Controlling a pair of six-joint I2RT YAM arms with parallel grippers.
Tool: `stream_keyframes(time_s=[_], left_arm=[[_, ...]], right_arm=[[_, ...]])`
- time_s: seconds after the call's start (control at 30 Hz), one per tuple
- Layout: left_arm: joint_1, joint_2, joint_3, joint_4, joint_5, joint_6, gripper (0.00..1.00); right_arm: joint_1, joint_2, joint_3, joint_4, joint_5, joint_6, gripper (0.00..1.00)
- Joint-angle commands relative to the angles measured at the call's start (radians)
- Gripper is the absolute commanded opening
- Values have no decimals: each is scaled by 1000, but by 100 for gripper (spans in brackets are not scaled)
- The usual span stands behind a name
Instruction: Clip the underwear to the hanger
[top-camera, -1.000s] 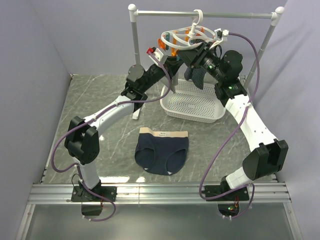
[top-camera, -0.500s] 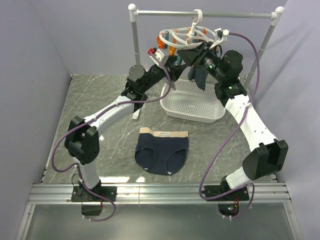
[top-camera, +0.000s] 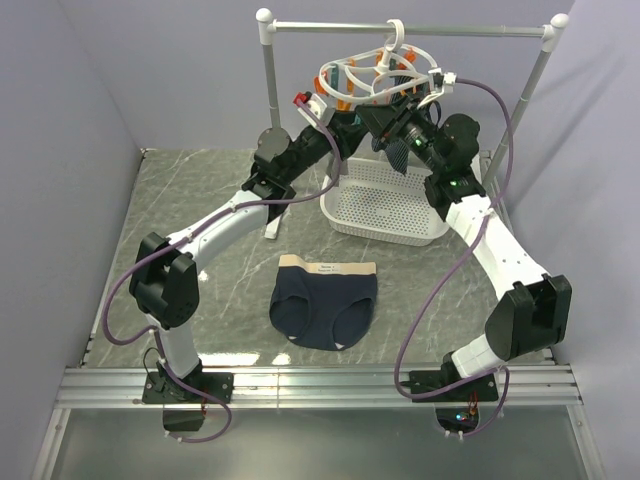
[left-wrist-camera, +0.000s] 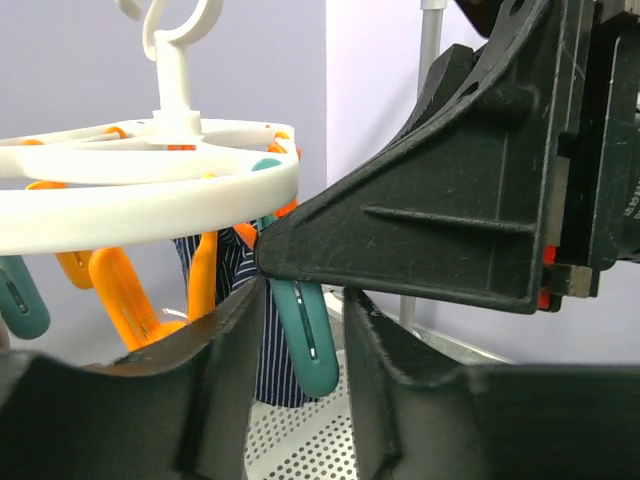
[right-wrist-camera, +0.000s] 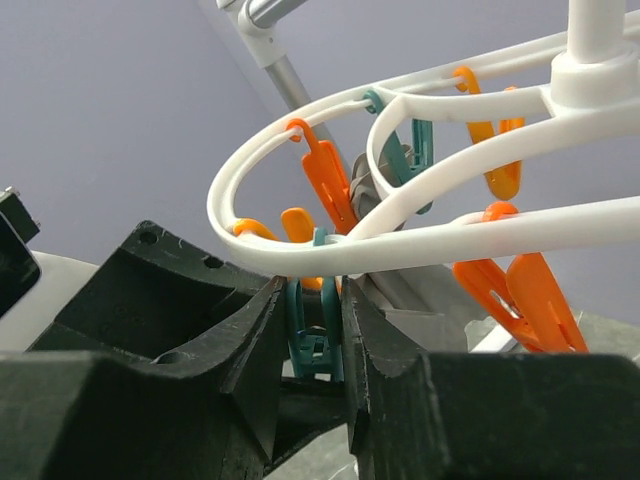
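Note:
The underwear (top-camera: 325, 300), navy with a tan waistband, lies flat on the table between the two arms, and neither gripper touches it. The white hanger (top-camera: 375, 72) hangs by its hook from the rail, with orange and teal clothespins under it. My left gripper (top-camera: 335, 108) is raised to the hanger's left side. It stands open (left-wrist-camera: 303, 300), and a teal clothespin (left-wrist-camera: 305, 340) dangles between its fingers with a gap on each side. My right gripper (top-camera: 388, 108) is under the hanger's right side, shut (right-wrist-camera: 315, 290) on the same teal clothespin (right-wrist-camera: 318, 335) and pressing both its handles.
A navy pinstriped cloth (top-camera: 397, 150) hangs from the hanger over a white perforated basket (top-camera: 340, 215). The grey rail stand (top-camera: 450, 31) spans the back. Purple walls close in on both sides. The two grippers are almost touching under the hanger.
The hanger is still tilted. My left gripper has opened off its clothespin. My right gripper has closed further on the teal clothespin and shifted slightly left.

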Motion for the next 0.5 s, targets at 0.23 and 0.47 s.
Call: stream_keyframes(time_s=[0.23,0.47], left_arm=[[-10,8,85,28,-36,3,13],[-10,7,78,34,-35,3,0]], right_arm=[[12,-24,-43,160,-19,13,0],[17,-32,-37,128,27,0,32]])
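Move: The teal clip hangs under the ring's near rim, already in the right fingers; its middle is about 2 cm below the right hand point. From the left hand point that clip is only about 1 cm ahead and 1 cm right, between its open fingers. The middle of the white ring is some 8 cm ahead of the left hand, 5 right and 4 up; the nearest yellow-orange clip is about 4 cm ahead and 3 left, level with it. Close the left fingers from roughly half open until they pinch the lower part of the teal clip from both sides, letting that hand rise about 1 cm as they shut. Keep the right gripper's hold on the clip's upper part, just under the rim, and lift it about 1 cm too, tipping its fingers up some 5 degrees. ##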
